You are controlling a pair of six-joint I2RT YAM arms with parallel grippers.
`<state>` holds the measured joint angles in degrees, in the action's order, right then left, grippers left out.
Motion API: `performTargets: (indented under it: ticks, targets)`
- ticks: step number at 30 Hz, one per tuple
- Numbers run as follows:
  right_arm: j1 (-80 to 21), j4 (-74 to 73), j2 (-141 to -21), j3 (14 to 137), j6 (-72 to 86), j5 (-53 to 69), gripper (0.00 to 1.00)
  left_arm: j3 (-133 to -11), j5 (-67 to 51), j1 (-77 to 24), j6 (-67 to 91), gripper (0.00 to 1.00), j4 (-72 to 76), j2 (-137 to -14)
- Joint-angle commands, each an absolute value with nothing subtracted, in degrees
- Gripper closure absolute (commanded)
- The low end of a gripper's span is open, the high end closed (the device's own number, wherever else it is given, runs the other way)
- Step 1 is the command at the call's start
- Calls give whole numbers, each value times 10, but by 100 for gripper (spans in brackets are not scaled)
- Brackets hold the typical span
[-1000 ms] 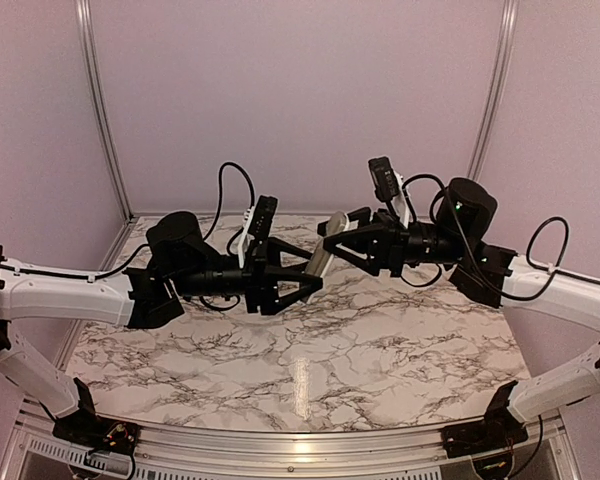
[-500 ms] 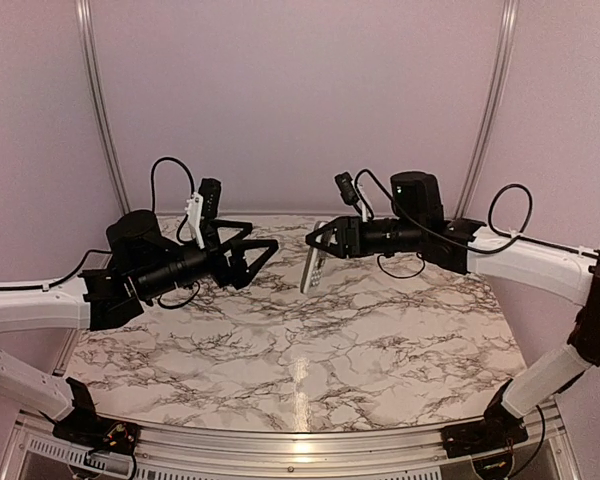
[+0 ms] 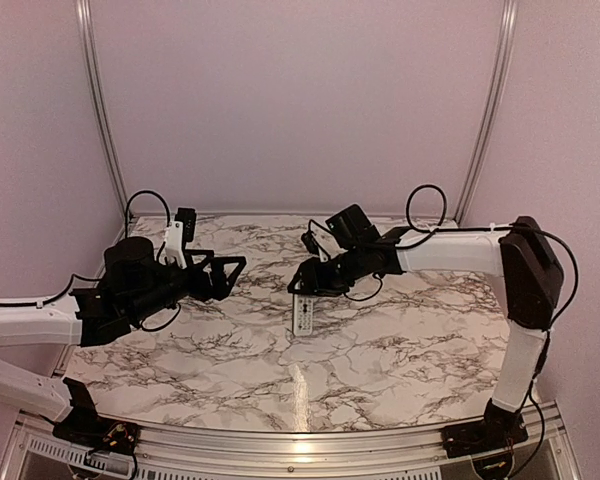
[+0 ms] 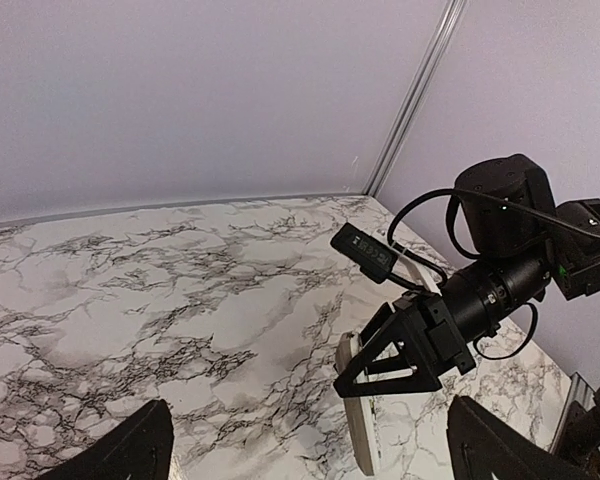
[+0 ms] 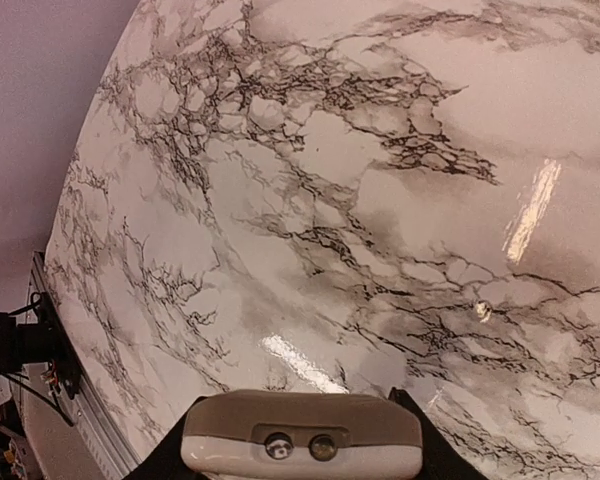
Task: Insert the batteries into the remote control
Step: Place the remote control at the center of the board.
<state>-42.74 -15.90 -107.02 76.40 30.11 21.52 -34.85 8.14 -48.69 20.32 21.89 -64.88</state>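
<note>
The remote control [image 3: 303, 316] is a slim white bar with its buttons facing up. It hangs tilted over the middle of the marble table [image 3: 400, 350], and my right gripper [image 3: 302, 288] is shut on its upper end. In the right wrist view its end face [image 5: 302, 436] with two small round windows fills the gap between the fingers [image 5: 165, 462]. Seen from the left wrist, the remote [image 4: 358, 425] shows edge-on below the right gripper [image 4: 405, 352]. My left gripper [image 3: 230, 275] is open and holds nothing, a hand's width left of the remote. The batteries are out of view.
Pale walls and upright aluminium posts [image 3: 98, 120] close the table at the back and sides. A metal rail [image 3: 280, 445] runs along the near edge. The right arm [image 3: 450, 250] stretches across the back right of the table.
My left gripper opened wide and drew back to the left, away from the remote. The right arm carried the remote forward and down toward the tabletop, with its grip unchanged.
</note>
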Motion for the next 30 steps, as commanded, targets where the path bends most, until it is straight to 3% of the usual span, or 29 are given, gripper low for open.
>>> performTargets:
  ticks: [1, 11, 30]
  targets:
    - [-441, -202, -1119, 828, 328, 194, 87, -328, 86, -484, 215, 1, 233, -641]
    - [-445, -350, -1203, 925, 335, 159, 90, -283, 91, -484, 216, 1, 264, -620]
    - [-446, -539, -1287, 1047, 411, 127, 84, -249, 96, -484, 217, 1, 314, -619]
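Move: The right hand already holds the remote control by its far end. The remote hangs steeply, its middle about 3 cm back from and 4 cm below the hand. The middle of the board, where it is being taken, is roughly 12 cm below that hand, straight ahead/back 0 and some 1 cm left. From the open, empty left hand that spot is about 5 cm ahead, 19 cm to the right and 25 cm below. Downward towards the middle of the board, quick at first and then slower, the right hand lowers the remote some 7 cm, swaying a couple of centimetres left and back again. Meanwhile its wrist turns about 30 degrees so the fingers point more steeply down, and their grip stays as it was. The left hand, still wide open, sinks about 3 cm well clear to the left. ##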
